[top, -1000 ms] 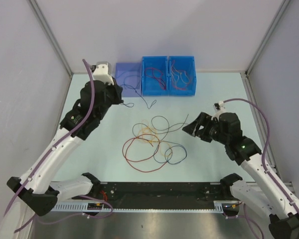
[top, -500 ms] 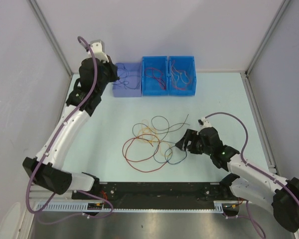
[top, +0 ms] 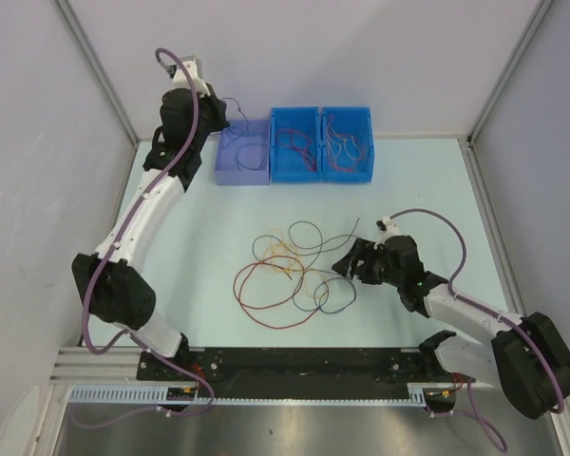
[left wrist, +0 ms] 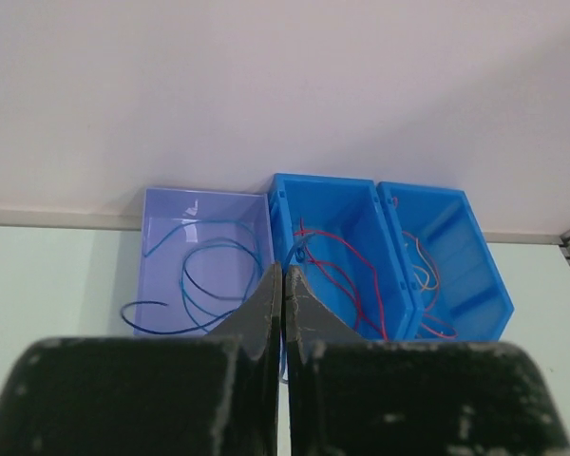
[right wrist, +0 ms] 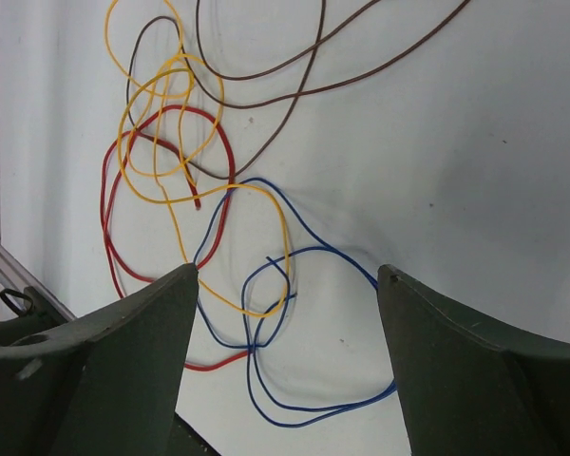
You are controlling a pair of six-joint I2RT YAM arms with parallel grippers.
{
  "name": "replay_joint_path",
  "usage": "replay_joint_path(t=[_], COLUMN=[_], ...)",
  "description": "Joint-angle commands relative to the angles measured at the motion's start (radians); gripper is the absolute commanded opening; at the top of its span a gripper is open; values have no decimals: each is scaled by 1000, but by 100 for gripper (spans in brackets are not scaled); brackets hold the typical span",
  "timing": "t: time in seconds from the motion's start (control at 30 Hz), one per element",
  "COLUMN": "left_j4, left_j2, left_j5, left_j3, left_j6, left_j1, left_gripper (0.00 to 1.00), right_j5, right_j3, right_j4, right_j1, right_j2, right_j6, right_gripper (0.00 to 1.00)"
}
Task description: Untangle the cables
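The tangled cables (top: pixel 285 271) lie mid-table: red (right wrist: pixel 223 152), yellow (right wrist: pixel 285 237), brown (right wrist: pixel 294 104) and blue (right wrist: pixel 313 408) loops crossing each other. My right gripper (top: pixel 345 267) hangs open at the tangle's right edge. In the right wrist view this gripper (right wrist: pixel 287 271) has the blue loops between its spread fingers, touching none. My left gripper (top: pixel 218 112) is raised at the back left over the lilac bin (top: pixel 225 177). In its own view this gripper (left wrist: pixel 283 271) is shut on a thin blue cable (left wrist: pixel 201 251) that trails down into that bin.
Two blue bins (top: pixel 294 177) (top: pixel 347 177) stand right of the lilac bin against the back wall, each holding red and orange strands. Grey walls close the table at back and sides. The arm bases and a black rail (top: pixel 294 361) line the near edge.
The left arm has moved further back, still raised, carrying the blue cable over the lilac bin. The right arm has dropped forward and left to the tangle's edge, still open.
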Motion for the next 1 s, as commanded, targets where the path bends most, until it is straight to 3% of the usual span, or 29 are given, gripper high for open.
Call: replay_joint_path(t=[0.0, 0.27, 0.47, 0.6, 0.63, 0.67, 0.7, 0.73, 0.77, 0.97], left_j4=[136, 242, 198, 218, 221, 227, 233, 227, 215, 186], left_j2=[71, 225, 359, 385, 388, 393, 397, 400, 408, 384], left_j5=[66, 141, 158, 122, 114, 82, 65, 51, 38, 60], left_j3=[69, 171, 325, 336, 330, 325, 322, 327, 331, 308], left_j6=[-8, -25, -48, -65, -68, -70, -70, -74, -76, -71], left_j1=[30, 62, 70, 70, 70, 70, 72, 72, 72, 73], left_gripper=[1, 0, 0, 3, 10, 48, 72, 91, 100, 100], right_j5=[-96, -139, -182, -197, -200, -202, -205, -206, -210, -222], right_j3=[-31, -114, -127, -134, -135, -137, -137, -138, -138, -143], right_j4=[111, 183, 217, 226, 228, 231, 232, 234, 237, 248], right_j1=[-48, -124, -158, -169, -170, -173, -175, -177, -180, -187], right_j2=[9, -68, -51, -51, -51, -50, -50, -48, -50, -43], right_j6=[9, 52, 63, 67, 69, 69, 70, 70, 72, 73], right_gripper=[80, 80, 80, 80, 80, 80, 80, 80, 80, 80])
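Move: The purple bin, where the held dark blue cable is being taken, lies about 17 cm ahead of the left hand, practically straight ahead, and roughly 34 cm below. The middle blue bin stands 16 cm to the right of it, the right blue bin 31 cm. From the open right hand, the blue cable lies about 5 cm back, 3 cm left and 8 cm down; the red cable is 11 cm farther left, and the yellow cable 4 cm ahead and 11 cm left of the hand. The dark blue cable, still pinched and dangling, is carried some 11 cm forward by the left hand towards the purple bin, sinking about 4 cm in all; once the forward travel has nearly stopped, the fingers spring wide open and let go of it. The empty right hand, fingers staying wide, shifts about 2 cm right above the table and rolls some 10 degrees, left side rising. ##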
